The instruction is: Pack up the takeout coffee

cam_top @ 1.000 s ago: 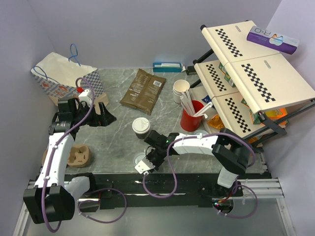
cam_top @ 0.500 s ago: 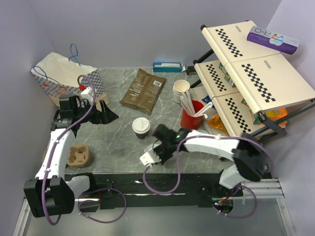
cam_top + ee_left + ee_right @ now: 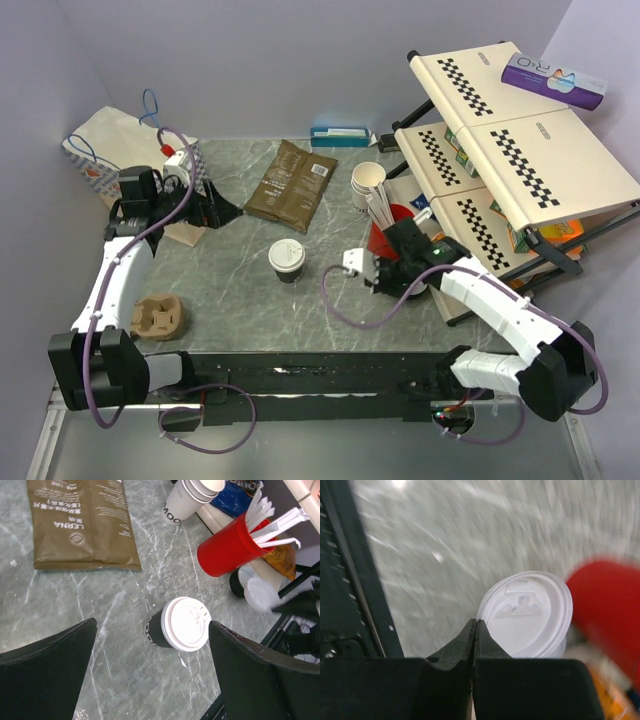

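The takeout coffee (image 3: 287, 258) is a dark-sided cup with a round white lid, upright in the middle of the marble table; it also shows in the left wrist view (image 3: 186, 624). My left gripper (image 3: 228, 212) hangs to its left near the paper bag, above the table, jaws wide open and empty (image 3: 152, 624). My right gripper (image 3: 388, 275) is to the cup's right, beside the red cup, fingers pressed shut on a lid's rim. Its tips hold the white lid (image 3: 530, 612).
A patterned paper bag (image 3: 120, 160) stands at the back left, a cardboard cup carrier (image 3: 158, 315) at the near left. A brown pouch (image 3: 292, 180), stacked cream cups (image 3: 367, 185), the red cup (image 3: 385, 248) of white sticks and a checkered rack (image 3: 520, 150) fill the back and right.
My right arm swung from the near middle of the table to the right, beside the red cup, and its jaws closed. My left gripper drifted back toward the bag.
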{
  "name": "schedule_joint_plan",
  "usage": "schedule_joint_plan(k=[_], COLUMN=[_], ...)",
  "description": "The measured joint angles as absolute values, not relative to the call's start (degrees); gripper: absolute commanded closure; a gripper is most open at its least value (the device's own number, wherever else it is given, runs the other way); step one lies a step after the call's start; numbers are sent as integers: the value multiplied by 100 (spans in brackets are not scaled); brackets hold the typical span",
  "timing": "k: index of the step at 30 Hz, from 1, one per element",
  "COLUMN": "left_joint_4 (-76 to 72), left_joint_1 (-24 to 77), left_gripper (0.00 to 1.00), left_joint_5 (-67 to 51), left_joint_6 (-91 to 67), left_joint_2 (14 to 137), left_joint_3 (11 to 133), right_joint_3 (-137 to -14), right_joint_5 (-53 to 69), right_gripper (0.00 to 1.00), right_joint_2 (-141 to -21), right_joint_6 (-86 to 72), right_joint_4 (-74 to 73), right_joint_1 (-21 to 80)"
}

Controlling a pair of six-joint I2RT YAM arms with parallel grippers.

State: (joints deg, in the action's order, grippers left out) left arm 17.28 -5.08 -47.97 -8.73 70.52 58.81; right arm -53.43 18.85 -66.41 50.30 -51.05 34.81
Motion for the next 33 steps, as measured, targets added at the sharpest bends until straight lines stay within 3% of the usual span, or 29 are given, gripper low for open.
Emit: schedule_joint_plan(k=[6,13,14,16,17,20,26,33], left_joint_4=[1846,2056,2067,2067,2069,2139,3030,5013], left_joint_1=[-355,-309,-287,-233,-213,-180,-167,-167], left_gripper=[1,1,0,1,1,1,1,1], left_joint_5=[-4877,-4921,-4919,-4921,-4921,-4919,-4724,-3395], left_joint_6=[-666,-495,-491,-491,-489,-429,427,2060], left_joint_2=[7170,7236,7236,7236,7236,7236,7234,6674], left_joint_3=[6036,6226,6252,6281,6281,6289,6825,7583], right_joint_3=[-5323,-5315,-5304,-5260,-5210,-5124,-5227,-6097], right_joint_5=[1538,1249,1229,1184,1160,1107,1142,1671], right_gripper=[100,99,88,77,67,56,49,43], right_joint_2=[-6882,-7387,-7452,-7516,-7518,-7513,-7454,-7249], right_joint_6=[5144,5406,5435,5472,5487,5494,5441,5109], right_joint_4=[-5225,-5157,-5142,-5105,-5059,-5026,-5144,-5649], right_joint_1=[2482,2115,2091,2071,2064,2062,2060,2108])
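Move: Holding a white lid by its rim, the right hand has the lid stack about 4 cm ahead, 8 cm to its right and 8 cm below. The red straw cup stands some 10 cm ahead and 2 cm right of this hand, the lidded coffee cup about 7 cm ahead and 18 cm left, both roughly 6 cm lower. For the idle left hand, the stack lies about 11 cm back, 39 cm right and 20 cm below. Swinging about 8 cm right, 4 cm forward and nearly 5 cm down, the right hand brings the pinched lid to the lid stack, turning slightly clockwise. There the fingers open to about half and let go, then rise some 6 cm and start back left. The left hand, wide open and empty, edges right, then pulls back, left and up about 4 cm, rolling its left side up. ##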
